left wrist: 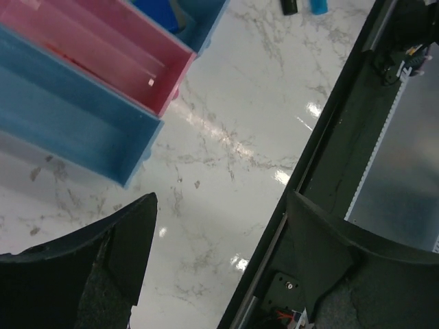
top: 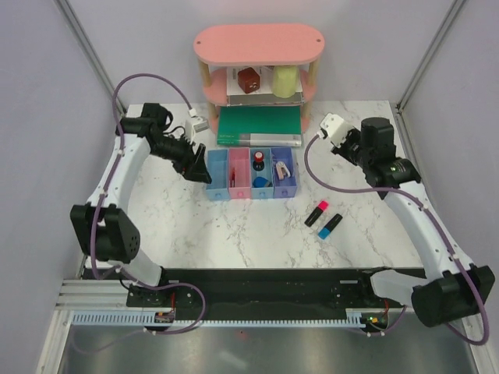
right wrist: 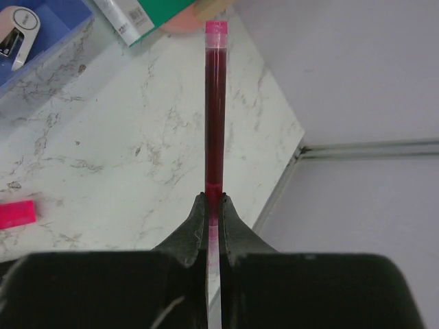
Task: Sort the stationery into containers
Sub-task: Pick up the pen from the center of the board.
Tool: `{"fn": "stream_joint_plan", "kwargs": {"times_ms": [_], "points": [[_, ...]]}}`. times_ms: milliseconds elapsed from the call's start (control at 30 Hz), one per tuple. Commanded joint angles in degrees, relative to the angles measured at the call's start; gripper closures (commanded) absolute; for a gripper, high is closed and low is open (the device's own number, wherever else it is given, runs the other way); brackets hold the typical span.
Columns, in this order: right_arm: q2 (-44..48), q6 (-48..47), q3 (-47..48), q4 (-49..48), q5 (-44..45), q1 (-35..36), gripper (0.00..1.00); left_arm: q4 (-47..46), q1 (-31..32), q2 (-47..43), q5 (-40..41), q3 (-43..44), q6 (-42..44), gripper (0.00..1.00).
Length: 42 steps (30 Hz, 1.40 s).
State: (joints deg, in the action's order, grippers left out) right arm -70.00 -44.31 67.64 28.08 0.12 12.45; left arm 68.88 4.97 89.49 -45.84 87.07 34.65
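The four joined bins [top: 251, 190] stand mid-table: light blue [left wrist: 75, 123], pink [left wrist: 103, 55], blue [top: 261, 173] and purple-blue [top: 284, 168]. The blue bin holds the red-black round piece [top: 258, 158] and the blue piece [top: 260, 184]. The purple-blue bin holds the beige-white piece [right wrist: 17, 31]. My right gripper [right wrist: 212, 202] is shut on the thin red pen [right wrist: 215, 110], held above the table's far right corner. The pink-ended highlighter [top: 316, 213] and the blue-ended highlighter [top: 330, 225] lie on the table right of the bins. My left gripper [left wrist: 221, 205] is open and empty, just left of the light blue bin.
A flat green book [top: 259, 126] lies behind the bins. The pink two-tier shelf [top: 259, 62] with a brown and a yellow object stands at the back. The table's right edge and wall [right wrist: 343, 147] are close to the right gripper.
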Motion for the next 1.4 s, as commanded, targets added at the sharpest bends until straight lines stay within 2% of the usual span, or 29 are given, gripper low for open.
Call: {"fn": "stream_joint_plan", "kwargs": {"times_ms": [0,333,500,833,1033,1367], "points": [[6.44,-11.48,-1.81,-2.23,3.66,5.04,1.00,19.23,3.02,10.68,-11.45,12.66,9.79,0.18],[10.76,-24.32,-5.93,-5.92,12.62,18.30,1.00,19.19,9.35,19.31,-13.65,26.48,6.66,0.19],[11.73,-33.27,-12.16,-14.00,17.01,25.69,1.00,19.18,10.58,21.16,-16.82,31.57,4.02,0.19],[7.16,-42.68,-15.52,-29.29,21.41,37.28,1.00,19.19,14.36,21.95,-19.19,31.94,4.37,0.18],[5.57,-47.78,-16.83,-33.25,22.82,42.56,1.00,19.27,16.12,23.18,-19.90,33.43,4.46,0.18],[2.59,-48.76,-16.48,-35.46,24.14,44.68,0.99,19.27,16.30,22.31,-20.51,33.08,5.60,0.18]]}}
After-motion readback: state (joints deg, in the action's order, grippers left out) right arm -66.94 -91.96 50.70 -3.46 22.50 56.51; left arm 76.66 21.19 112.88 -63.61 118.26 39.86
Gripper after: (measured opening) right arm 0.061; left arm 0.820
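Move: The right hand already holds the pen near one end, its middle barely 3 cm above the fingers and about 2 cm ahead and left. From the open left hand, the pen is about 39 cm to the right, 10 cm ahead and 7 cm higher. The container tray's middle lies about 15 cm right of the left hand, 11 cm ahead and 18 cm below. From the right hand, that tray is 25 cm left, 3 cm ahead and 22 cm down; the pink highlighter is 7 cm left, 9 cm back, 25 cm down. Leftward, about 20 cm and somewhat back, the right hand carries the pen over the tray, turning some 65 degrees counter-clockwise and fingers-up so the pen's free end comes to point at the left hand. The left hand comes rightward to meet it, about 14 cm and 5 cm up, turning clockwise, fingers staying wide open around the pen's free end. ##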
